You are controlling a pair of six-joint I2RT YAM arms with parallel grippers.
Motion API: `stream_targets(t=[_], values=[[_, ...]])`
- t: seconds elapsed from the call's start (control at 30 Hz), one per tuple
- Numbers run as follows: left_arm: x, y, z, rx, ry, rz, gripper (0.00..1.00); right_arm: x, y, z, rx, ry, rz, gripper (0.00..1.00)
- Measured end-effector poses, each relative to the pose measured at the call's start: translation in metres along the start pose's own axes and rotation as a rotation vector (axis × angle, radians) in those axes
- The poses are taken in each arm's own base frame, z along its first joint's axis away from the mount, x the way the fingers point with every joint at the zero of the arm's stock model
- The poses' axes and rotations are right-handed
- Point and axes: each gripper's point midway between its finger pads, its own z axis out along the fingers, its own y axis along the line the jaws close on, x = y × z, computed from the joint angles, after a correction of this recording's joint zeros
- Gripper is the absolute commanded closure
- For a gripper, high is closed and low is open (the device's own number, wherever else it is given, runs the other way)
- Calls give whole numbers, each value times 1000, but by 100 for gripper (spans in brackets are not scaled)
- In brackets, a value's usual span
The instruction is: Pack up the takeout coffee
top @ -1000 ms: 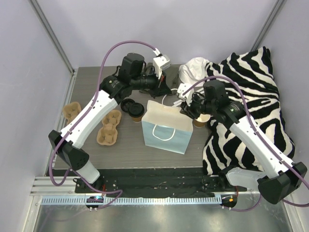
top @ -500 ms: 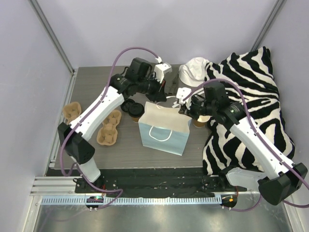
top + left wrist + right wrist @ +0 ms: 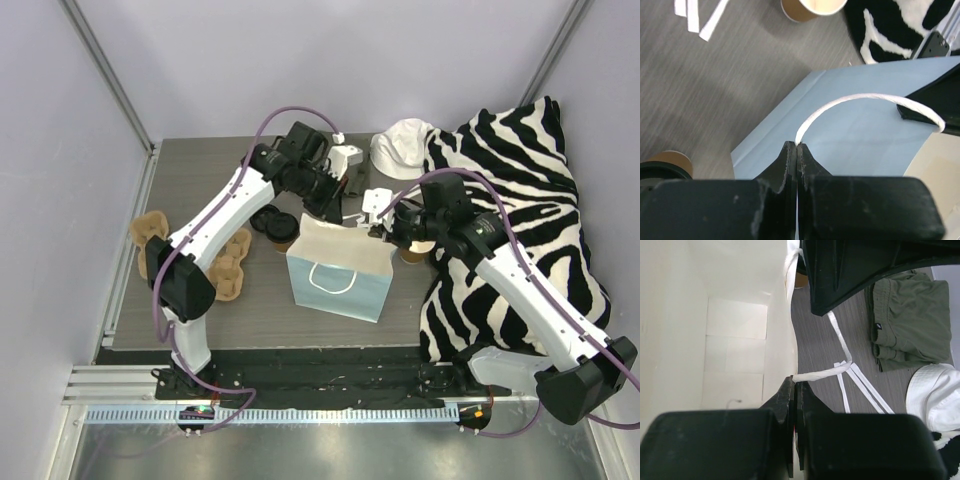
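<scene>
The blue paper bag (image 3: 340,280) stands upright mid-table, its white inside (image 3: 735,340) facing my right wrist camera. My left gripper (image 3: 340,212) (image 3: 797,144) is shut on the bag's white cord handle (image 3: 855,102) at the far rim. My right gripper (image 3: 376,230) (image 3: 795,380) is shut on the same handle (image 3: 820,372) at the bag's right corner. The takeout coffee (image 3: 284,230) (image 3: 667,162), a tan cup with a black lid, stands on the table just left of the bag, touched by neither gripper.
A lidless tan cup (image 3: 413,252) (image 3: 810,7) stands right of the bag. Brown pulp carriers (image 3: 228,265) (image 3: 150,228) lie at the left. A zebra-print cloth (image 3: 520,200) covers the right side. Behind the bag lie a folded olive garment (image 3: 905,320), a white cap (image 3: 405,145) and white strips (image 3: 695,15).
My left arm came down, bringing its gripper with the handle to the bag's far rim. My right gripper shut on the handle. The bag shifted slightly left.
</scene>
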Motion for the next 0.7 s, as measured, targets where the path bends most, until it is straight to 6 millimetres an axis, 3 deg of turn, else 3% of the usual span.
stream_targets(t=[0.03, 0.13, 0.17, 0.23, 0.27, 0.37, 0.47, 0.5, 0.57, 0.7], values=[[4, -1, 0, 9, 16, 0, 100, 0, 0, 0, -1, 0, -4, 99], [13, -4, 0, 33, 55, 12, 86, 0, 0, 0, -2, 0, -9, 99], [16, -6, -1, 42, 68, 15, 73, 0, 1, 0, -3, -1, -10, 99], [17, -7, -5, 47, 78, 29, 62, -1, 1, 1, -4, -1, -9, 99], [16, -8, -7, 47, 75, 37, 50, -1, 1, 1, -5, -3, -7, 99], [2, -8, -16, 35, 36, 54, 38, -1, 1, 0, -5, -2, -1, 96], [-17, -4, -35, 9, -41, 51, 33, -1, 2, -1, -6, 5, 16, 64], [-23, -1, -41, -1, -65, 46, 31, -1, 3, -2, -4, 7, 29, 38], [-36, 7, -61, -31, -133, 37, 25, -3, 1, -5, 9, 7, 54, 21], [-53, 17, -102, -91, -253, 17, 25, -18, -12, -15, 73, -1, 113, 13]])
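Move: Each hand already pinches the bag's far handle. The bag's middle lies some 7 cm back and 1 cm right of the left hand, and about 3 cm back and 7 cm left of the right one, some 13 to 15 cm below them. The lidded cup is about 13 cm left and 3 cm ahead of the left hand, the green cloth 23 cm straight ahead of it; the empty cup sits roughly 12 cm right and 4 cm ahead of the right hand. Back towards the bag by about 1.5 cm, sinking slightly, the left hand brings its part of the handle in, then opens wide and lets go, rising some 10 cm while swinging forward and left, away from the bag, its fingers tilting up a little. The right hand holds its pinch until late, then opens around the handle and starts up by about 2.5 cm. ##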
